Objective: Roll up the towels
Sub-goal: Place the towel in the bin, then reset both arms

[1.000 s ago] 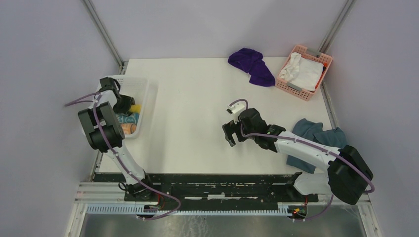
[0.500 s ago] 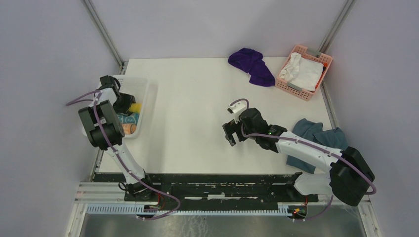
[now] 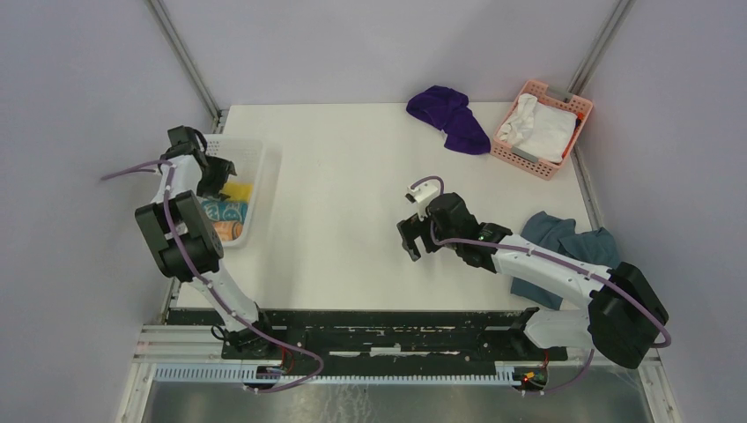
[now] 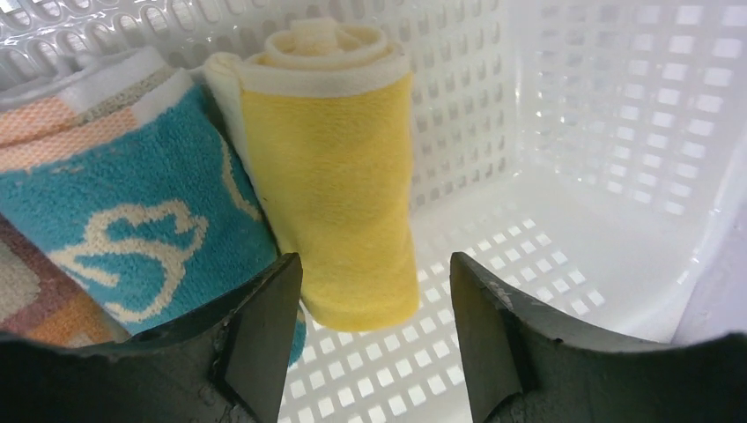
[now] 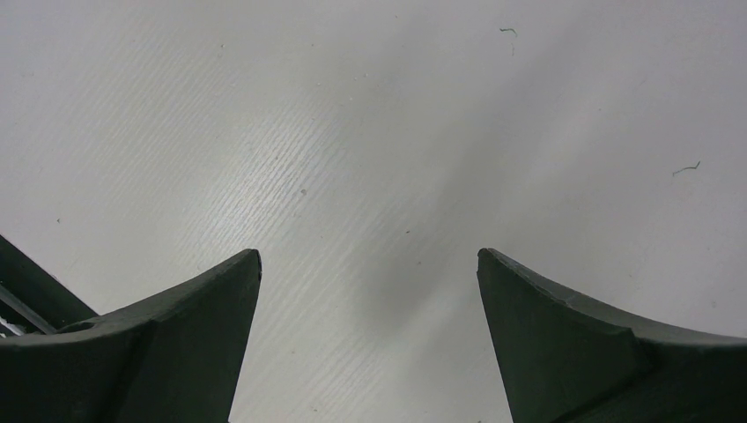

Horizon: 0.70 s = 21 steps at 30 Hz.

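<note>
A rolled pale yellow towel [image 4: 339,167] lies in the white basket [image 4: 617,132] beside a rolled teal towel [image 4: 114,220] and a peach one [image 4: 26,123]. My left gripper [image 4: 374,291] is open just behind the yellow roll's near end, with both fingers clear of it. From above, the left gripper [image 3: 218,172] sits over the basket [image 3: 262,163], with the yellow [image 3: 240,189], teal [image 3: 220,210] and peach [image 3: 227,231] rolls below it. A purple towel [image 3: 449,119] lies crumpled at the table's far edge. My right gripper [image 3: 410,238] [image 5: 370,264] hangs open over bare table.
A pink basket [image 3: 526,160] at the far right holds a white cloth [image 3: 542,128]. A dull blue-grey cloth [image 3: 564,242] lies at the right edge, partly under my right arm. The white basket stands at the table's left edge.
My left gripper has opened wider and risen straight up, leaving the yellow roll in the basket. The right arm has not moved.
</note>
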Each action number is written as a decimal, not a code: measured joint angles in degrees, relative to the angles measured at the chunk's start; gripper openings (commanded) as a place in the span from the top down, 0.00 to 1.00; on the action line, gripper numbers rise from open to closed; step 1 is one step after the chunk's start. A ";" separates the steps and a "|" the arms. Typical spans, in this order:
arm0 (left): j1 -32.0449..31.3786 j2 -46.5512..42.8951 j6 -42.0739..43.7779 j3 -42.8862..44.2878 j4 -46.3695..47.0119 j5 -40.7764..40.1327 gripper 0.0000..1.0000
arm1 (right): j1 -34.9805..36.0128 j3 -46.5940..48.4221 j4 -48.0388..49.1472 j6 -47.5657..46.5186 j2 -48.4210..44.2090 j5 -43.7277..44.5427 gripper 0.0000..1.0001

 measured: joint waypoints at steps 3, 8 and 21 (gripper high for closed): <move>0.00 -2.03 0.00 -0.42 0.09 0.04 0.29 | 0.00 0.04 -0.63 0.00 -0.02 0.09 0.00; 0.00 -9.66 1.22 -6.58 0.70 0.61 0.27 | -0.02 1.25 -3.54 0.68 -0.48 3.67 0.00; -4.81 -48.22 17.88 -21.49 7.41 5.53 0.02 | -3.98 5.99 -18.10 8.44 -12.24 25.90 0.00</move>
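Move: The purple towel, next in line, lies on the table some 54 cm to the left hand's right, 20 cm ahead and 7 cm lower. The yellow towel roll is about 6 cm below that hand, 1 cm back and 2 cm left; the teal roll lies 6 cm nearer the base than the yellow one. From the right hand, the purple towel is roughly 35 cm ahead, 12 cm right and 9 cm lower, with the pink basket 24 cm right of it and 3 cm nearer the base. Up out of the bin, away from the yellow roll already released there, the empty left hand climbs about 17 cm, drawing back and to the right as it goes; its fingers open wider and tip up from pointing down, while it turns clockwise. The open right hand swings right about 10 cm and rises, turning some 30 degrees clockwise, until roughly in line with the purple towel. ##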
